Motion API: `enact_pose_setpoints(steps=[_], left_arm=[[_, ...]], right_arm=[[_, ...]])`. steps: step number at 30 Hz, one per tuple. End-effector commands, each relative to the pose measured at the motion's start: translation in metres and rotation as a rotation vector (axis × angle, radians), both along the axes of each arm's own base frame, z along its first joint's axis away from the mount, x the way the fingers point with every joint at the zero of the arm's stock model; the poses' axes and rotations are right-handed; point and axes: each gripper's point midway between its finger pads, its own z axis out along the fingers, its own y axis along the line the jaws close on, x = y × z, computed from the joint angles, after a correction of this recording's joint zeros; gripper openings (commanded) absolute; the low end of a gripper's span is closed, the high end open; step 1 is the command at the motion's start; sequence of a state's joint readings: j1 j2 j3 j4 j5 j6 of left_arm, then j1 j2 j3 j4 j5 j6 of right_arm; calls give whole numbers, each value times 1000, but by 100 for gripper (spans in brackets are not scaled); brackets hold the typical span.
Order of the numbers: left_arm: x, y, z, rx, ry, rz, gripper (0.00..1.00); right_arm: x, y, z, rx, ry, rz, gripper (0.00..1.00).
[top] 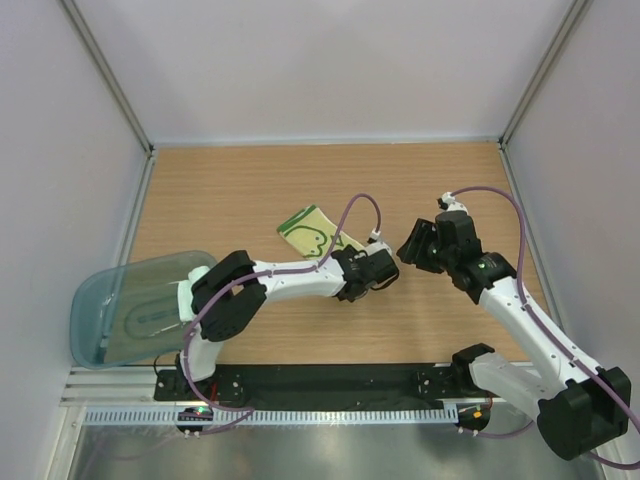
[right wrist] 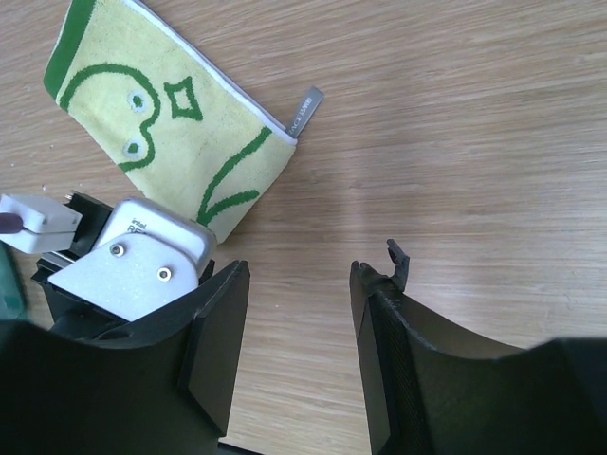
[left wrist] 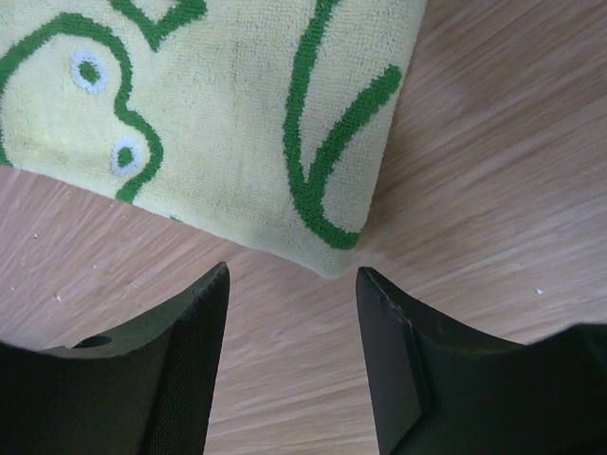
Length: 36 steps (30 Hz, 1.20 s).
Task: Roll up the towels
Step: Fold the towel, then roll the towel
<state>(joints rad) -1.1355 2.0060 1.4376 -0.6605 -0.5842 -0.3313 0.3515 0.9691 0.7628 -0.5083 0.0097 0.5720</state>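
Note:
One towel (top: 312, 232) lies folded flat on the wooden table, cream-yellow with green doodle lines and a green band at its far end. In the left wrist view its near corner (left wrist: 332, 256) sits just ahead of my left gripper (left wrist: 292, 273), which is open with only bare wood between its fingers. My left gripper (top: 352, 256) hovers at the towel's right-hand corner. My right gripper (top: 410, 250) is to the right of it, open and empty (right wrist: 299, 267). The towel (right wrist: 171, 133) shows up-left in the right wrist view, with a grey tag (right wrist: 305, 109).
A translucent teal-grey plastic bin (top: 120, 305) rests at the table's left near edge. The left arm's silver wrist camera (right wrist: 142, 256) sits close beside my right gripper's left finger. Pale walls enclose the table on three sides.

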Motion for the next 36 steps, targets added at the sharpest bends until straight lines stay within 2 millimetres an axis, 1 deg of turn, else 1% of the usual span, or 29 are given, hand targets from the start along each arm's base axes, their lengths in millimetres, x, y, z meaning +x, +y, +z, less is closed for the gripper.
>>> enact_pose_setpoints(steps=[1,5,11,15,19,23,27,29,30,32,33,35,36], left_arm=[[12,-6,14,-21,-52,-14,57],[9,-14,4,-27,-17,-55,56],[9,-9,-4,-7,-23,-58,50],[10,-9,-3,-6,-34,-68,49],[10,-11,-12,9,-21,-81,49],[10,-18,-17,-17,-13,-99,49],[11,-20,-23,-14,-5,-107,47],[11,-20,-26,-19,4,-104,42],[10,-19,-30,-24,19,-108,31],[12,-15,-31,-45,35,-92,25],[13,-12,-33,-54,40,-88,17],[15,-6,-34,-72,50,-75,11],[17,-6,-29,-90,48,-70,10]], right_arm=[[7,-4,11,-24,-44,-15,54],[10,-4,7,-33,-34,-14,54],[13,-2,-4,-37,-5,-11,53],[16,2,-8,-27,5,-6,53],[17,3,-9,-22,5,-2,53],[17,2,-9,-27,7,-4,53],[16,2,-11,-31,14,-3,53],[16,2,-11,-30,14,-1,53],[16,3,-11,-26,15,0,53],[16,5,-10,-22,17,5,53],[16,5,-10,-19,18,6,53],[17,6,-11,-18,21,6,53],[17,11,-10,6,25,27,53]])
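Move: The folded green-and-yellow towel's near corner lies just off the left fingertips, about 2 cm ahead, 1 cm to the right and 3 cm below. From that hand the towel's middle is some 11 cm ahead and 3 cm left, and the corner with the grey label about 9 cm ahead and 8 cm right, both 3 cm below. From the right hand the near corner lies roughly 15 cm left, 2 cm ahead and 13 cm below. Sink the left gripper about 2.5 cm onto the towel's near corner, half open, easing a good centimetre forward and about 1 cm right with a slight clockwise turn. Once low, shut the fingers and pinch the corner while still edging forward. Lower the open right gripper some 2 cm, clear of the towel, then hold it there. ##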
